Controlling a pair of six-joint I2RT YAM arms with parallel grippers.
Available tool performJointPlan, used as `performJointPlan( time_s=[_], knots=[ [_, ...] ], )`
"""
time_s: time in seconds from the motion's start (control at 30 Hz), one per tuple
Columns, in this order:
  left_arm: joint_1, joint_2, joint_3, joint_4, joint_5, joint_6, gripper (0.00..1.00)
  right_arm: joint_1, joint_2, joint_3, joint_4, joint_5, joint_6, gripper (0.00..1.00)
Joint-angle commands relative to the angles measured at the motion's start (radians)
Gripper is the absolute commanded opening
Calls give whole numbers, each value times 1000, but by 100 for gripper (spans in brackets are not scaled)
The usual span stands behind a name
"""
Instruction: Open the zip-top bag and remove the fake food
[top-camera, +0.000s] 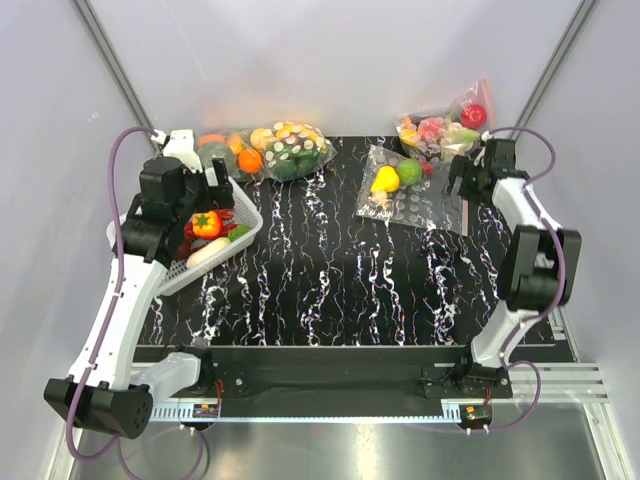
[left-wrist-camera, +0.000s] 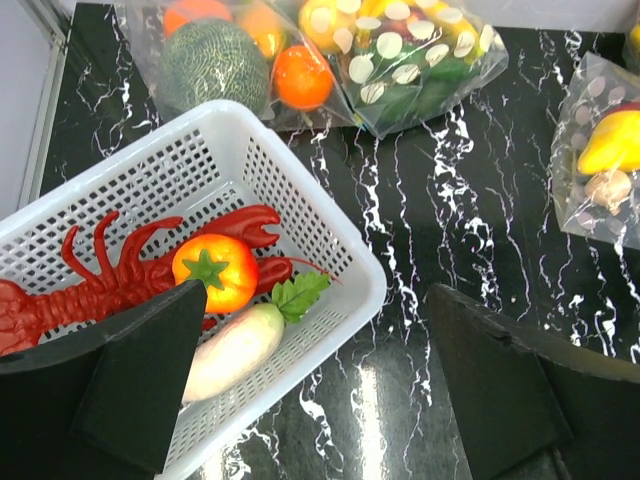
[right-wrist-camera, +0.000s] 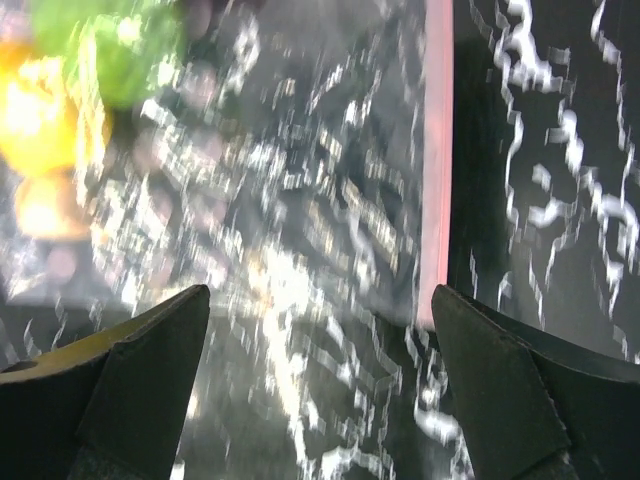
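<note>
The zip-top bag (top-camera: 405, 195) lies flat on the black marbled table at the right rear, clear with white dots. Its pinkish zip strip (right-wrist-camera: 437, 150) runs along the edge nearest my right gripper. The fake food is inside it: a yellow fruit (top-camera: 385, 180), a green fruit (top-camera: 409, 171) and a small red piece (top-camera: 427, 168). My right gripper (top-camera: 463, 185) hovers open just over the bag's zip end; in the right wrist view the gripper (right-wrist-camera: 320, 295) holds nothing. My left gripper (left-wrist-camera: 315, 295) is open and empty over the rim of the white basket (left-wrist-camera: 330, 235).
The basket (top-camera: 245, 215) at the left holds a red lobster (left-wrist-camera: 110, 275), a tomato (left-wrist-camera: 215, 270) and a white radish (left-wrist-camera: 235, 345). A bulging dotted bag of oranges and greens (top-camera: 290, 150) sits at the back. Another dotted bag with a red apple (top-camera: 445, 128) lies behind the right gripper.
</note>
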Motion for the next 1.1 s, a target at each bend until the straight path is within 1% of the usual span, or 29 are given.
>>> performJointPlan(
  time_s=[0.0,0.13,0.2,0.23,0.33,0.63,0.8,0.93,0.97,1.03,1.07],
  knots=[
    [-2,-41,-22,31,-8,22,99,3,97,155,65,33,-37,100],
    [-2,-36,-5,-2,-32,38,99,3,273,302,50,29,-54,100],
    [-2,-32,11,-14,-46,41,99,3,330,391,29,18,-61,100],
    [-2,-29,15,-28,-55,41,99,3,384,448,19,27,-67,100],
    [-2,-33,32,-52,-75,35,99,3,473,543,-7,43,-84,99],
    [-2,-85,32,-132,-126,-4,99,-8,654,733,-57,39,-55,99],
    [-2,-104,35,-150,-135,-21,99,-14,688,741,-65,55,-49,97],
    [-2,-105,47,-164,-129,-30,99,-25,699,725,-80,55,-49,81],
    [-2,-108,49,-164,-129,-33,99,-28,700,720,-85,53,-55,71],
    [-2,-114,46,-166,-132,-34,99,-28,693,697,-83,46,-60,61],
    [-2,-118,44,-166,-135,-34,99,-28,689,689,-82,41,-63,55]
  ],
)
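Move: The zip edge of my right hand's bag runs fore and aft; its middle lies about 11 cm ahead of that hand, 6 cm to the right and 11 cm below. Inside the bag, at much the same depth, the red pepper is roughly 17 cm ahead and 5 cm left, the green fruit about 17 ahead and 11 left. A second, full bag sits some 28 cm straight ahead. From my left hand the zip edge is roughly 22 cm ahead, 62 cm right and 30 cm below. I send my open right hand forward about 14 cm in all, low over the bag's clear film, and slant it some 4 cm right towards the zip edge. The reach comes first, then most of the roughly 9 cm drop, down to the film beside the far half of the zip, where I begin closing the fingers, to a bit over half open. Meanwhile my open left hand eases back about 4 cm and a little left above the basket. ##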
